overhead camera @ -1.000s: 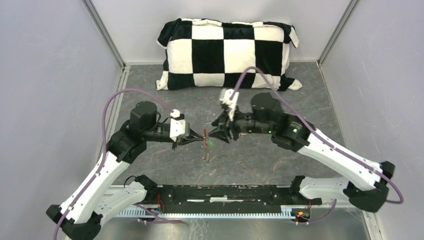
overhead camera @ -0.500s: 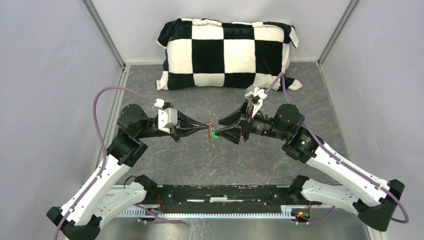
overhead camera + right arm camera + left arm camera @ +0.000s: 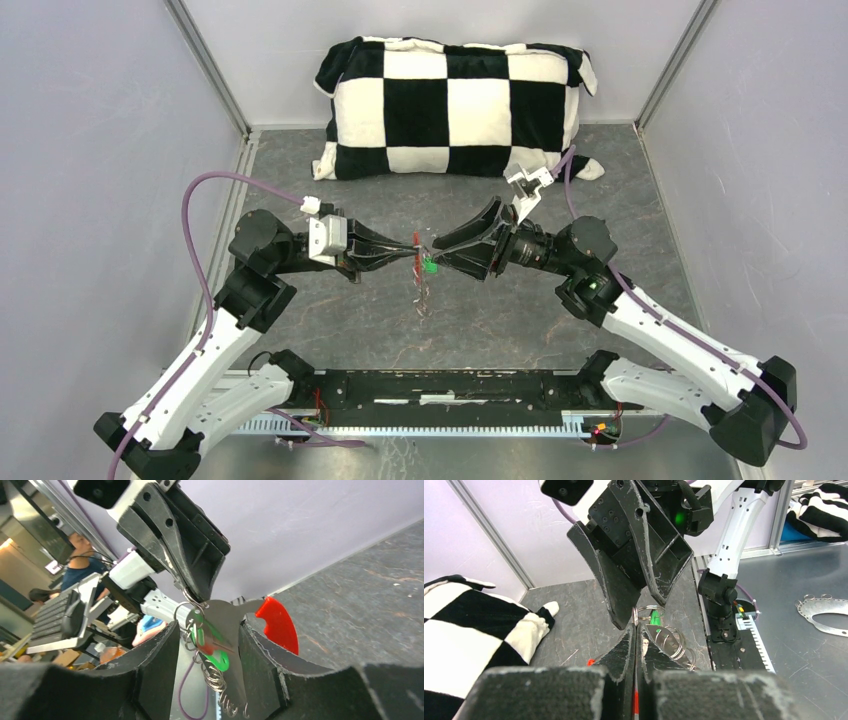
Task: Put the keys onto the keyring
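Above the middle of the table my left gripper point(image 3: 411, 252) is shut on a small wire ring at the edge of the keyring's flat tag, which shows silver and red point(image 3: 277, 625). The thin silver keyring point(image 3: 644, 612) sticks out past the left fingertips point(image 3: 626, 641), and small chain links point(image 3: 674, 642) hang from it. A green-headed key point(image 3: 218, 658) hangs at the ring. My right gripper point(image 3: 436, 256) faces the left one tip to tip. Its jaws stand apart, just short of the key and tag. I cannot make out a second key.
A black-and-white checkered pillow point(image 3: 455, 105) lies against the back wall. Grey walls with metal posts close in the left and right sides. The arms' black base rail point(image 3: 450, 385) runs along the near edge.
Both grippers have moved a little away from the bases with the keyring. The right arm has rolled its wrist. Its jaws now stand just short of the green key.
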`<state>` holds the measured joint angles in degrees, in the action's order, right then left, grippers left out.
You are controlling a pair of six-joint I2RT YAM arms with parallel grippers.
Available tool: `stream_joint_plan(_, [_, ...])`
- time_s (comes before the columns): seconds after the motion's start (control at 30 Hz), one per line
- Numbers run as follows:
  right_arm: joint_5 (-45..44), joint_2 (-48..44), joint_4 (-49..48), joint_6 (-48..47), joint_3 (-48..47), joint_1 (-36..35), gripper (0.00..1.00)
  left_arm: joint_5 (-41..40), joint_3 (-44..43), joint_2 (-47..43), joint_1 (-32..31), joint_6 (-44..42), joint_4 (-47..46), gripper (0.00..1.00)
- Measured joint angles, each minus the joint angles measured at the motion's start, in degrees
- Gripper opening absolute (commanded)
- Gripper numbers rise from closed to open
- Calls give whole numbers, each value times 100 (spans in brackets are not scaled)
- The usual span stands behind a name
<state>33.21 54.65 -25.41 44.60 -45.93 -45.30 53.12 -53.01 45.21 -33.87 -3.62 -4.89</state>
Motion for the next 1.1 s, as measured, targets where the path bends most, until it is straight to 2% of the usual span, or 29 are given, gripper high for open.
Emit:
stream_joint_plan(0.23, [144, 160, -706, 603, 129, 7, 50, 131, 0, -46, 0, -28, 4, 2])
stream_joint_plan(0.57, [188, 380, -669, 798, 151, 7, 44, 260, 0, -74, 0, -177, 11, 2])
stream_joint_plan(0.87, [284, 380, -708, 940, 151, 7, 16, 264, -2, -81, 0, -501, 199, 2])
stream_joint_plan(1.1, [284, 382, -457, 780, 146, 4, 9, 262, -2, -85, 0, -555, 267, 2])
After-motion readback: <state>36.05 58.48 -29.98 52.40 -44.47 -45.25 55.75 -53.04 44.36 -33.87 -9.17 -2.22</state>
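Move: The ring lies about 3 cm to the right hand's left, level with it fore-and-aft and in height. The green tag hangs some 3 cm to the right hand's left and 3 cm below, 1 cm nearer the base, and the red grip is about 4 cm left, 2 cm farther out and 4 cm lower. From the left hand, whose shut fingertips already pinch the ring's edge, the ring's middle is about 2 cm to the right. Right hand eases about 1 cm left and 1.5 cm down, closing nearly shut on the left-held ring. ##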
